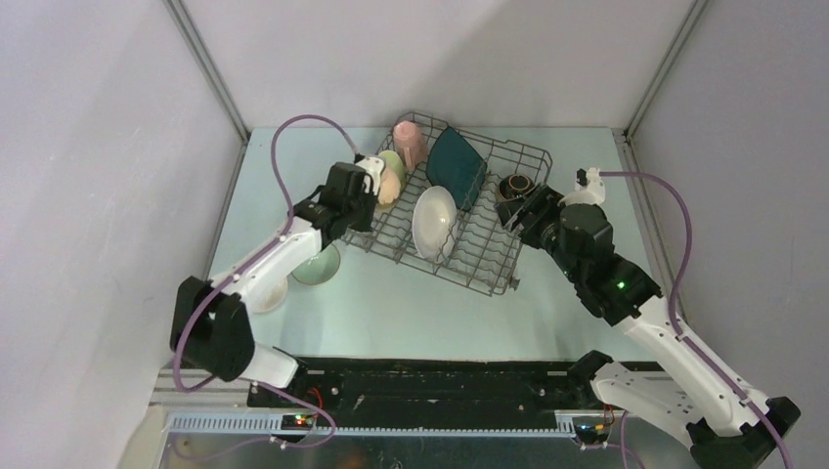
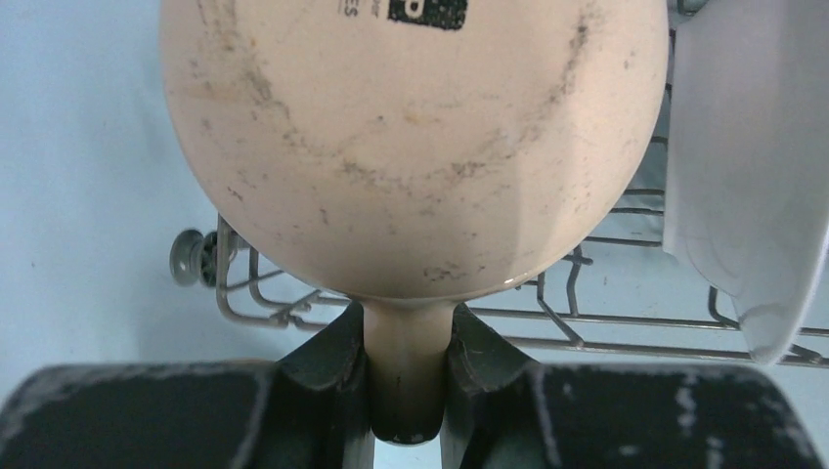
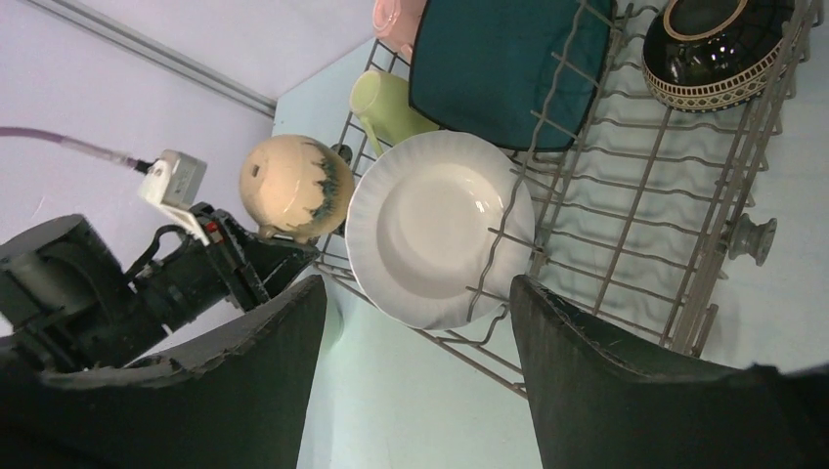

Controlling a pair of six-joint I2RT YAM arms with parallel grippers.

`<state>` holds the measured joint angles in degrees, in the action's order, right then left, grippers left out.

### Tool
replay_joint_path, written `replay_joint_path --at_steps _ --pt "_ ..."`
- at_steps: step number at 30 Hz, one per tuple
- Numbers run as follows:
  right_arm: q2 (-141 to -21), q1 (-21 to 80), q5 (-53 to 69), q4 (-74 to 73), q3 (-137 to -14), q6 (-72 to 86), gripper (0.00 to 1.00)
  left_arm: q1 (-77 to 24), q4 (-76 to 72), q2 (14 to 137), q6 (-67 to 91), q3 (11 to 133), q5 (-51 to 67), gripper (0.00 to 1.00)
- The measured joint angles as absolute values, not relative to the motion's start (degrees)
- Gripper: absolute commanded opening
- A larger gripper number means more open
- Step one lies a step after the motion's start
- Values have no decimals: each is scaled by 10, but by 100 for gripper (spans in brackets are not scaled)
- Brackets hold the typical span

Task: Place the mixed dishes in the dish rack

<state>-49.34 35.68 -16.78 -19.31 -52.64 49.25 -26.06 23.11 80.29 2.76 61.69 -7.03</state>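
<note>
My left gripper (image 1: 374,188) is shut on the handle of the tan mug (image 1: 390,182) and holds it over the left edge of the grey wire dish rack (image 1: 494,256). In the left wrist view the mug's scuffed base (image 2: 411,127) fills the frame, its handle pinched in the gripper (image 2: 409,342). The rack holds a pink mug (image 1: 409,142), a light-green mug (image 3: 391,103), a dark teal square plate (image 1: 455,166), a white round plate (image 1: 433,223) and a dark brown bowl (image 1: 515,186). My right gripper (image 1: 518,210) is open and empty at the rack's right side.
A pale green bowl (image 1: 318,266) and a white bowl (image 1: 269,293) sit on the table left of the rack, partly under my left arm. Grey walls enclose the table on three sides. The rack's near corner has a small wheel (image 2: 189,256).
</note>
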Motion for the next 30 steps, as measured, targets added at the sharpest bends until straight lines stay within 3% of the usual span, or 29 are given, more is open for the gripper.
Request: replay_joint_path --at_steps 16,26,28,30 --pt "-471 350 -157 -195 -505 493 68 -241 280 987 -120 745 -34 0" --pt "-474 350 -148 -195 -505 495 67 -232 309 1062 -189 760 23 0" --pt "-475 350 -148 -195 -505 495 67 -230 305 1067 -196 761 29 3" --pt "-476 350 -148 -195 -505 495 67 -230 305 1072 -197 765 30 20"
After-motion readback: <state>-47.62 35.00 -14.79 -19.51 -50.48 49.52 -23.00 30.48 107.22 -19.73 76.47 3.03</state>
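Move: The left gripper already holds the tan mug by its handle. The open rack spot for it lies about 7 cm ahead of the left hand, 4 cm to its right and 9 cm below. The standing white plate is some 4 cm ahead, 10 cm right; the green mug about 16 cm straight ahead; both sit roughly 9 cm down. From the right hand the spot lies some 14 cm ahead, 24 cm left, 22 cm below. Lower the left gripper about 10 cm into the rack with the tan mug still pinched by its handle, easing some 4 cm forward early on and then going almost straight down between the white plate and the rack's left side. As it sinks, turn the wrist roughly 20 degrees clockwise and tip the fingers farther down, left side rising slightly; keep them closed on the handle. ##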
